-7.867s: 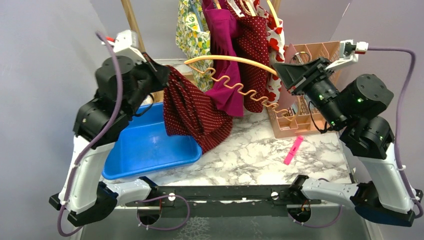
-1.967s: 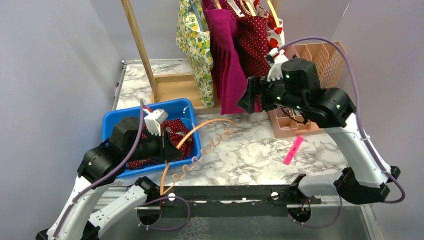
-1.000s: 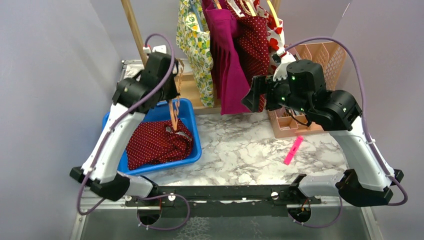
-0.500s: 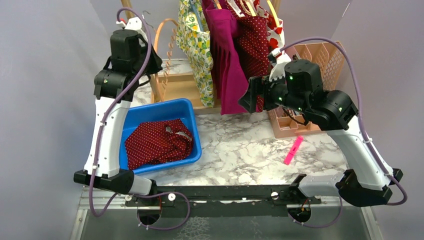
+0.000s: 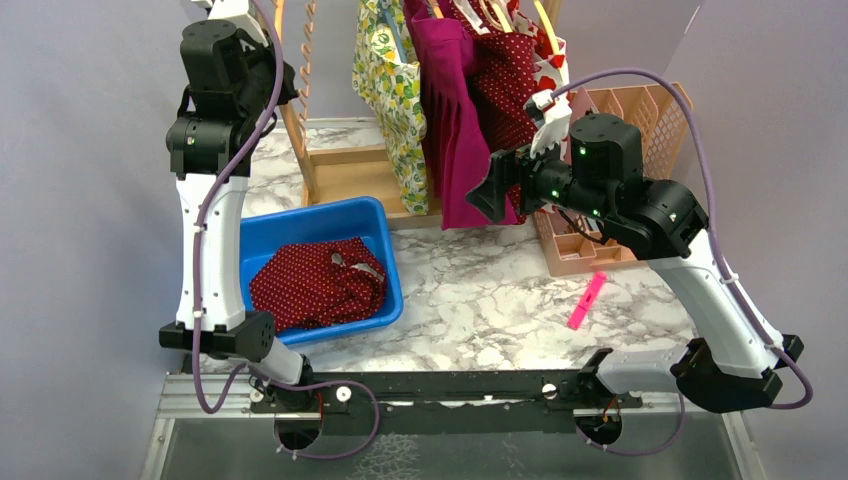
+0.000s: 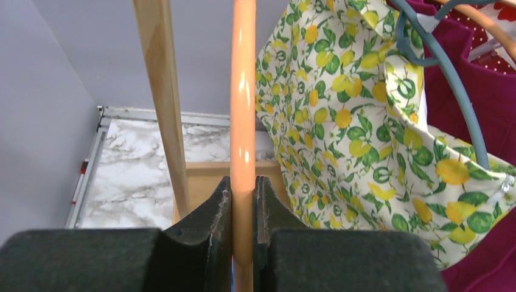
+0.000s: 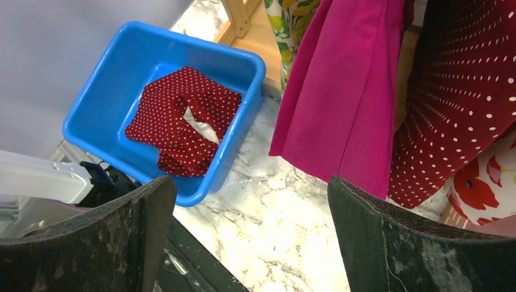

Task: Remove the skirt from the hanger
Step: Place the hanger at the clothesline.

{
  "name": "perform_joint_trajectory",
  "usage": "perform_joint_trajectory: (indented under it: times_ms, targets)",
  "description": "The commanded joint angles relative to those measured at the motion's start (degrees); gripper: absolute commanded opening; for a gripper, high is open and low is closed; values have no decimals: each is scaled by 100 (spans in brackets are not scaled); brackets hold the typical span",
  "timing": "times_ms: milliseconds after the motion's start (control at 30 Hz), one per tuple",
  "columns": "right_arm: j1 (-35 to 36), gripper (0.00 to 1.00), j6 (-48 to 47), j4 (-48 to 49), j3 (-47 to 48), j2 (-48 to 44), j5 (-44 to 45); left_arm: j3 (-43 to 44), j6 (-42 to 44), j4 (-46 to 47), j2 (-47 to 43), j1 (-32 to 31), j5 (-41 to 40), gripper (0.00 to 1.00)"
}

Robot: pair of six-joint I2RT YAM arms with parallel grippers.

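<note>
The dark red polka-dot skirt (image 5: 318, 285) lies crumpled in the blue bin (image 5: 300, 222), off its hanger; the right wrist view also shows this skirt (image 7: 182, 118). The bare orange hanger (image 6: 243, 91) is raised high beside the rack's wooden post, its wavy bar (image 5: 308, 35) at the top edge of the overhead view. My left gripper (image 6: 243, 194) is shut on the hanger's rod. My right gripper (image 7: 252, 188) hangs open and empty above the marble table, next to the hung magenta garment (image 7: 341, 97).
The wooden rack post (image 5: 290, 120) stands just right of the left arm. A lemon-print garment (image 5: 385, 70), a magenta one (image 5: 455, 130) and a dark red dotted one (image 5: 510, 80) hang from the rack. A pink basket (image 5: 640, 110) and a pink marker (image 5: 587, 300) sit at the right.
My left arm has swung up from over the bin to the top of the rack, carrying the bare hanger. The skirt stays in the bin. The right arm has moved down and a little sideways.
</note>
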Motion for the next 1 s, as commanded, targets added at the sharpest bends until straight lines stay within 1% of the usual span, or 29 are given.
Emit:
perform_joint_trajectory:
  times_ms: [0,100,167,433,567,633,667,700,733,833,967]
  targets:
    - [9,100,-284,290,169,44,-134,602,138,365,358,152,100,0]
    - [9,100,-301,294,159,42,-38,954,115,218,650,263,91,0]
    - [9,99,-290,322,125,29,4,1041,102,132,780,305,104,0]
    - [8,100,-177,346,81,13,86,904,-88,-17,1013,372,390,0]
    - [9,100,-85,307,88,5,96,453,-95,-97,854,374,341,0]
    - [9,99,-36,295,80,-28,101,364,-152,-107,803,374,378,0]
    - [9,100,-27,277,90,-29,96,355,-194,-132,772,377,382,6]
    - [9,100,-13,262,103,-27,79,333,-249,-138,741,377,361,16]
    - [7,100,-3,240,123,-20,71,302,-290,-138,699,378,337,22]
    - [9,99,28,145,206,4,41,206,-357,-139,554,379,373,38]
    - [9,99,45,60,320,23,11,68,-479,-155,264,372,352,54]
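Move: The clothesline rod, the place for the held hanger, is out of sight; judged from the hanger's length, it runs about 17 cm ahead of the left gripper, level sideways and some 6 cm higher. The rack's left post stands roughly 12 cm ahead and 7 cm left, its middle about 20 cm lower; the lemon skirt hangs some 10 cm ahead, 14 cm right, about 10 cm lower. From the right hand the rod spot is around 34 cm ahead, 37 cm left and 14 cm up. Carry the hanger on towards the clothesline with the left gripper, reaching about 5 cm forward and drifting slightly left, between the post and the lemon skirt. Lower about 3 cm to set the hook over the rod, then open the fingers about a third of their range while easing back slightly and sinking a little farther, the fingertips tipping down a few degrees. ##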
